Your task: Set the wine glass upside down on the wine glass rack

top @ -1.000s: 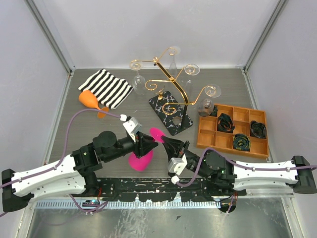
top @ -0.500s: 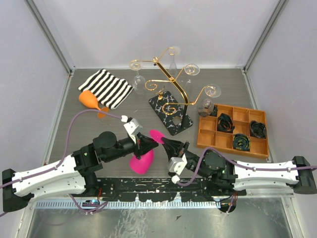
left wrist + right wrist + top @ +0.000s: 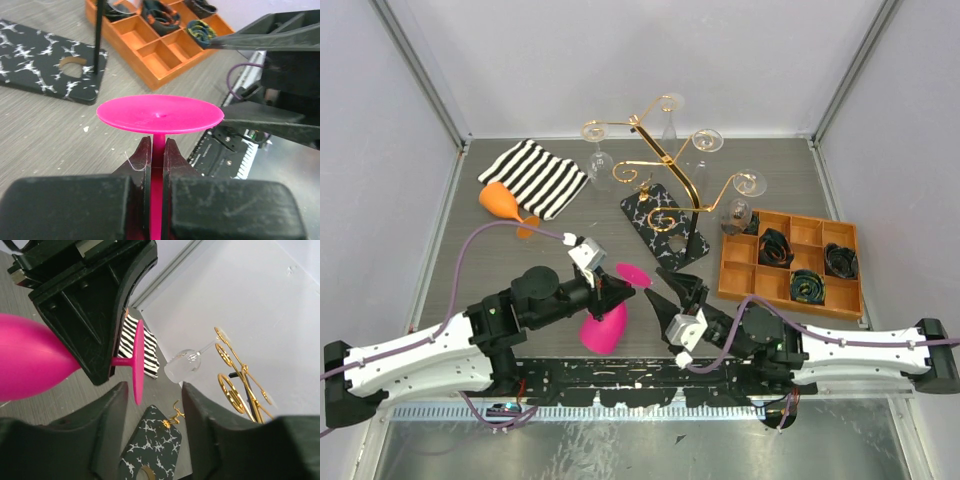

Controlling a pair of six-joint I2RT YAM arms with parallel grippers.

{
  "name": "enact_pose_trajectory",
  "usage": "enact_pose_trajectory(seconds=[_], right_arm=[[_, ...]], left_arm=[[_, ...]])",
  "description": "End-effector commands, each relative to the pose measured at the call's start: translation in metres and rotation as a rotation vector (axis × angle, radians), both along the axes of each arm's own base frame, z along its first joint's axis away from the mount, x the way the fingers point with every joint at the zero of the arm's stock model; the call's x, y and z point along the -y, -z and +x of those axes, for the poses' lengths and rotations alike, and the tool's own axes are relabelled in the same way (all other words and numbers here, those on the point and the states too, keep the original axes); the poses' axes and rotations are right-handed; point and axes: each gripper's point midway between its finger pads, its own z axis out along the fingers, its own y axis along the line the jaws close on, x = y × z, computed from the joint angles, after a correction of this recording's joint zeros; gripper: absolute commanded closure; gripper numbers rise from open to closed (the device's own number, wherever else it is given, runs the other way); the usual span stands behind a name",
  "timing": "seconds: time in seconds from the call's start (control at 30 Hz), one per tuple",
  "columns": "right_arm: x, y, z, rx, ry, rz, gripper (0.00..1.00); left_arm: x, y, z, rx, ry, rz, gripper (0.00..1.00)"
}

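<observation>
The pink wine glass (image 3: 603, 328) is held off the table, roughly level, with its foot (image 3: 160, 114) pointing towards the rack. My left gripper (image 3: 620, 290) is shut on its thin stem (image 3: 120, 361), just behind the foot. My right gripper (image 3: 670, 290) stands open close to the foot's right, touching nothing; in the right wrist view the foot's rim (image 3: 138, 365) lies just in front of its left finger (image 3: 112, 405). The wine glass rack (image 3: 665, 160), gold wire on a black marbled base (image 3: 663, 225), stands behind with clear glasses (image 3: 600, 165) hanging from it.
An orange compartment tray (image 3: 790, 262) with black coiled things lies right of the rack. A striped cloth (image 3: 533, 177) and an orange wine glass (image 3: 505, 203) on its side are at the back left. Grey walls close the table's sides.
My left gripper closed on the pink stem. My right gripper then opened, let go of the glass's foot and drew back a little to the right.
</observation>
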Motion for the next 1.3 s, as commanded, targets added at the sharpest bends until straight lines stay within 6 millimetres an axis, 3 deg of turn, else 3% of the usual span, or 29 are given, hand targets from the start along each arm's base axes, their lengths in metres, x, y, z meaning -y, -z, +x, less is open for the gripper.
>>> enact_pose_trajectory(seconds=[0.0, 0.17, 0.43, 0.53, 0.6, 0.73, 0.8, 0.9, 1.0, 1.27], right_arm=[[0.008, -0.01, -0.006, -0.058, -0.033, 0.018, 0.42], [0.013, 0.026, -0.01, -0.275, -0.027, -0.04, 0.36], [0.021, 0.076, -0.009, -0.848, 0.227, 0.016, 0.35], [0.012, 0.081, -0.023, -1.017, 0.239, 0.022, 0.3], [0.008, 0.082, -0.029, -1.087, 0.246, 0.029, 0.16], [-0.001, 0.08, -0.04, -1.16, 0.198, 0.037, 0.01], [-0.002, 0.079, -0.044, -1.154, 0.167, 0.018, 0.0], [0.003, 0.065, -0.039, -1.142, 0.21, 0.02, 0.0], [0.012, 0.035, -0.022, -1.096, 0.304, 0.07, 0.0], [0.014, -0.081, 0.011, -0.923, 0.33, 0.263, 0.0]], left_arm=[[-0.021, 0.001, 0.019, 0.028, -0.139, 0.036, 1.0], [-0.04, -0.003, 0.028, 0.087, -0.211, 0.057, 1.0], [-0.061, -0.002, 0.041, 0.16, -0.317, 0.012, 1.0], [-0.064, -0.002, 0.047, 0.196, -0.352, -0.012, 1.0], [-0.067, -0.001, 0.052, 0.219, -0.381, -0.01, 1.0], [-0.063, -0.002, 0.053, 0.281, -0.362, -0.02, 1.0], [-0.063, -0.004, 0.054, 0.298, -0.365, -0.042, 1.0], [-0.064, -0.006, 0.056, 0.334, -0.384, -0.083, 1.0], [-0.066, -0.009, 0.059, 0.392, -0.401, -0.124, 1.0], [-0.055, -0.002, 0.067, 0.412, -0.41, -0.086, 1.0]])
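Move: The left hand grips the pink wine glass, bowl-down, by its stem; the rack's empty middle-left hook lies about 24 cm ahead of this hand, 1 cm to its right and some 6 cm higher. The empty front-left hook is roughly 14 cm ahead and 9 cm right, also 6 cm up; a clear hanging glass is about 32 cm ahead, 4 cm left, near hand height. From the half-open right hand the pink foot lies about 5 cm left and 1 cm ahead, level. Keeping its pinch on the pink glass's stem, the left hand carries it forward and left about 6 cm each way, away from the right hand and towards the middle-left hook, dipping a little while it turns counter-clockwise and tips its fingers up, some 20 degrees each. The empty right hand, already off the glass, spreads its fingers fully, sinks about 10 cm and draws back a few centimetres as it pitches its fingers down some 60 degrees, then rises quickly by about 12 cm and edges forward beside the glass. ##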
